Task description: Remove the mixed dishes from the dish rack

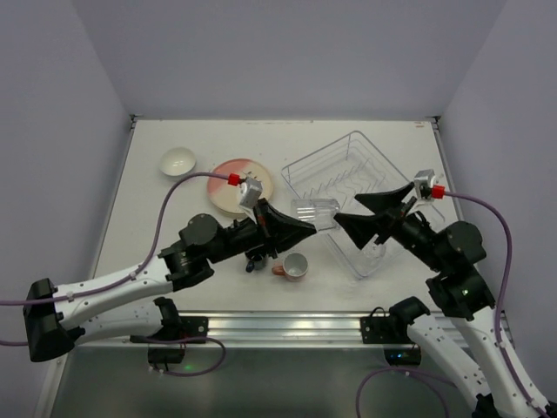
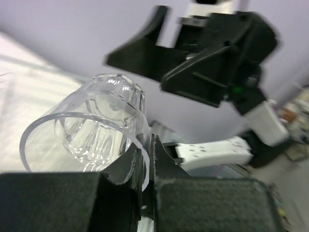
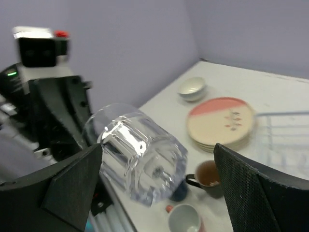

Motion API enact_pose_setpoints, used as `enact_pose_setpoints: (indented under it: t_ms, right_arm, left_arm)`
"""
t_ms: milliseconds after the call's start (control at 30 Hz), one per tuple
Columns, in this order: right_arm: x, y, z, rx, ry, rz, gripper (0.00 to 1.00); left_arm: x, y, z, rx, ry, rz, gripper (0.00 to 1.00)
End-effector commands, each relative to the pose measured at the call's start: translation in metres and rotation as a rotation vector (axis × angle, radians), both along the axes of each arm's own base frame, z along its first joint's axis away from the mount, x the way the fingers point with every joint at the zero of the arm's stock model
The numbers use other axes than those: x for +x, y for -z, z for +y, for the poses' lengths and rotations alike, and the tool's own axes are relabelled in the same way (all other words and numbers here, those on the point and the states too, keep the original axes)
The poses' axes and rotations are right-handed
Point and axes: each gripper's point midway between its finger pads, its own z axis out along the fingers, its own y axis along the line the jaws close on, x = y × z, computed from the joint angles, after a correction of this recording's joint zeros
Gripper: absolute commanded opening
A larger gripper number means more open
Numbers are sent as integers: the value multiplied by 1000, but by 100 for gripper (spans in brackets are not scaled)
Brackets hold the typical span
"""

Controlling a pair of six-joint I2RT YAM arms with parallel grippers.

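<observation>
A clear ribbed glass (image 1: 315,212) hangs in the air between my two grippers, lying on its side. My left gripper (image 1: 309,228) is shut on its rim, one finger inside the mouth and one outside (image 2: 145,145). In the left wrist view the glass (image 2: 91,130) points base-first at the right arm. My right gripper (image 1: 348,212) stands open on either side of the glass's base (image 3: 140,159), its pads (image 3: 72,183) apart from it. The dish rack (image 1: 365,187) sits just behind the right gripper.
Stacked cream and pink plates (image 1: 235,183) and a white bowl (image 1: 178,160) lie at the back left. A salmon cup (image 1: 294,266) stands under the glass, with a brown cup (image 3: 210,175) and a dark blue cup (image 3: 179,191) beside it.
</observation>
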Motion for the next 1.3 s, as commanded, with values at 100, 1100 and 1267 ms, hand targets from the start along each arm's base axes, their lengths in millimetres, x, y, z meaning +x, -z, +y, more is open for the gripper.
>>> enact_pose_setpoints:
  t_ms: [100,1100,1267]
  right_arm:
    - [55,44,-99,-133,668,216,99]
    - [77,119,-113,-442,771,434,99]
    - [73,115,-101,-410,695,407,99]
  left_arm:
    - [92,49,84,496,-678,114,0]
    - [240,250,323,1271,-883,920,0]
    - [235,271,326,1322,-859,952,1]
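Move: The left hand, already holding the clear glass, is bound for open table about 24 cm ahead, 34 cm to its left and 35 cm down. The bowl lies some 38 cm ahead and 37 cm left, the plate stack 31 cm ahead and 17 cm left, the dark mug 7 cm ahead and 11 cm left. For the empty right hand, the other glass is about 4 cm ahead, 15 cm right and 28 cm below; the rack's middle is 17 cm ahead, 12 cm right. Keeping its pinch on the glass, the left hand swings forward and left, then down beside the plate stack, some 33 cm left, 24 cm forward and 27 cm down, turning from pointing right to pointing down. The right hand, fingers already open, backs off right, forward and down towards the other glass, turning clockwise and tipping down, then waits above the rack. ##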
